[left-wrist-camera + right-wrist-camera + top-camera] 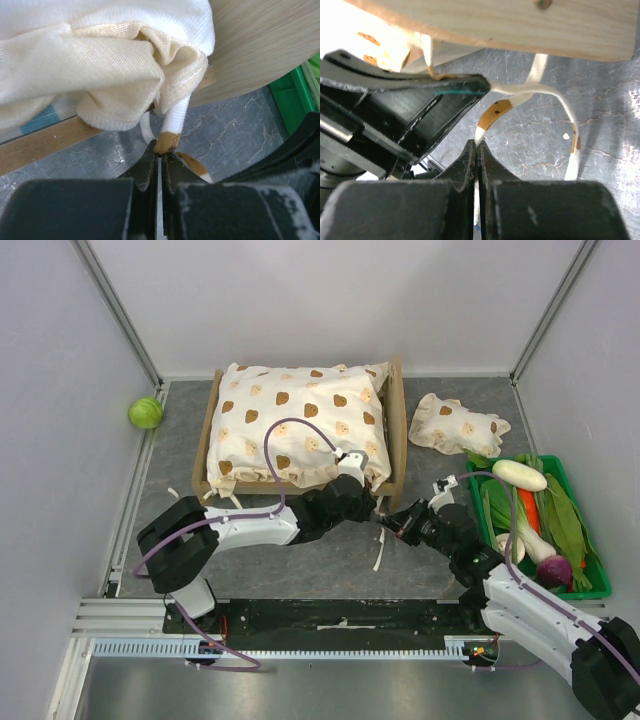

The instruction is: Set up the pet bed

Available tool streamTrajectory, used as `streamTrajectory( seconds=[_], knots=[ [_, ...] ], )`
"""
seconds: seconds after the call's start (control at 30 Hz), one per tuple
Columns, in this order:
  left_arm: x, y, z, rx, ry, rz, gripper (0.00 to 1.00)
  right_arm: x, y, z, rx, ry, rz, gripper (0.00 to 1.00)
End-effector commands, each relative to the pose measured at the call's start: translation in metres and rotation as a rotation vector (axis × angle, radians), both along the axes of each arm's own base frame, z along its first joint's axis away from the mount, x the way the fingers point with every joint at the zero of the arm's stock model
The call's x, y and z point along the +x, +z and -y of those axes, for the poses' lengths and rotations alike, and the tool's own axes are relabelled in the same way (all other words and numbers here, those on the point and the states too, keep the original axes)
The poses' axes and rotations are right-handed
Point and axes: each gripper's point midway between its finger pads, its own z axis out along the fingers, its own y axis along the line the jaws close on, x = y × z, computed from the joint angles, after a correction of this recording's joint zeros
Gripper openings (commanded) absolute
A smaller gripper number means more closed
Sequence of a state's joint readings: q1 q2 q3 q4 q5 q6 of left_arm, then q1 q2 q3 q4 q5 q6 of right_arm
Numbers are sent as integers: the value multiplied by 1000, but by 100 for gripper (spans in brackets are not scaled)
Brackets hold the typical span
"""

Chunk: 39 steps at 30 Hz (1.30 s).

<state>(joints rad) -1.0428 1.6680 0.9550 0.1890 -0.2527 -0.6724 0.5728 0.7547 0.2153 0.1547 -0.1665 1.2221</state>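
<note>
The pet bed (399,430) stands at the back centre with the cream bear-print cushion (300,425) lying in it. Both grippers meet at its near right corner. My left gripper (372,502) is shut on a white tie with a tan patch (172,127) that hangs from the cushion's corner (100,65), beside the bed's wooden end panel (260,45). My right gripper (391,520) is shut on another tie (492,112), just below the bed's wood (520,25). That tie loops on across the table (570,125). The black left gripper body (405,115) sits close on its left.
The small frilled bear-print pillow (458,425) lies right of the bed. A green bin (592,590) of vegetables stands at the right edge, close to the right arm. A green ball-like vegetable (145,412) rests at the back left. Loose tie ends (380,558) trail on the grey table.
</note>
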Motion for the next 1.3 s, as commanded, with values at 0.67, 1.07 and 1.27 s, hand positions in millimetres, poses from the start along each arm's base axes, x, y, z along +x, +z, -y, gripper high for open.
streamTrajectory(
  seconds=[0.67,1.07,1.27],
  knots=[
    [-29,30,-1,-53,-177,31,2,90,26,5,88,-288,106,3],
    [-42,28,-3,-32,-253,16,2,110,33,12,110,-393,105,4],
    [-42,44,12,-58,-303,32,2,104,21,-4,78,-331,64,6]
  ],
)
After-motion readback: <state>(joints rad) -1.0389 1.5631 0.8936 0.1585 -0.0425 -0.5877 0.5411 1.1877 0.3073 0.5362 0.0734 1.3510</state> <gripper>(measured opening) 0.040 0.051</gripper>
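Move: The left gripper already pinches a corner strap; the cushion's near right corner lies about 4 cm ahead of it and 1 cm right, roughly level, with the near end of the right side board about 1 cm ahead and 5 cm right. From the right gripper, already shut on another strap, that cushion corner is some 9 cm ahead and 1 cm left, and the board end about 5 cm ahead and 3 cm right, both near its own height. Send the shut right gripper forward about 9 cm, turning it clockwise a good 15 degrees, in past the board's near end and behind the left gripper's strap to the cushion corner. Meanwhile draw the left gripper back some 4 cm and slightly up, turning it clockwise, keeping its pinch on the brown part of the strap. ##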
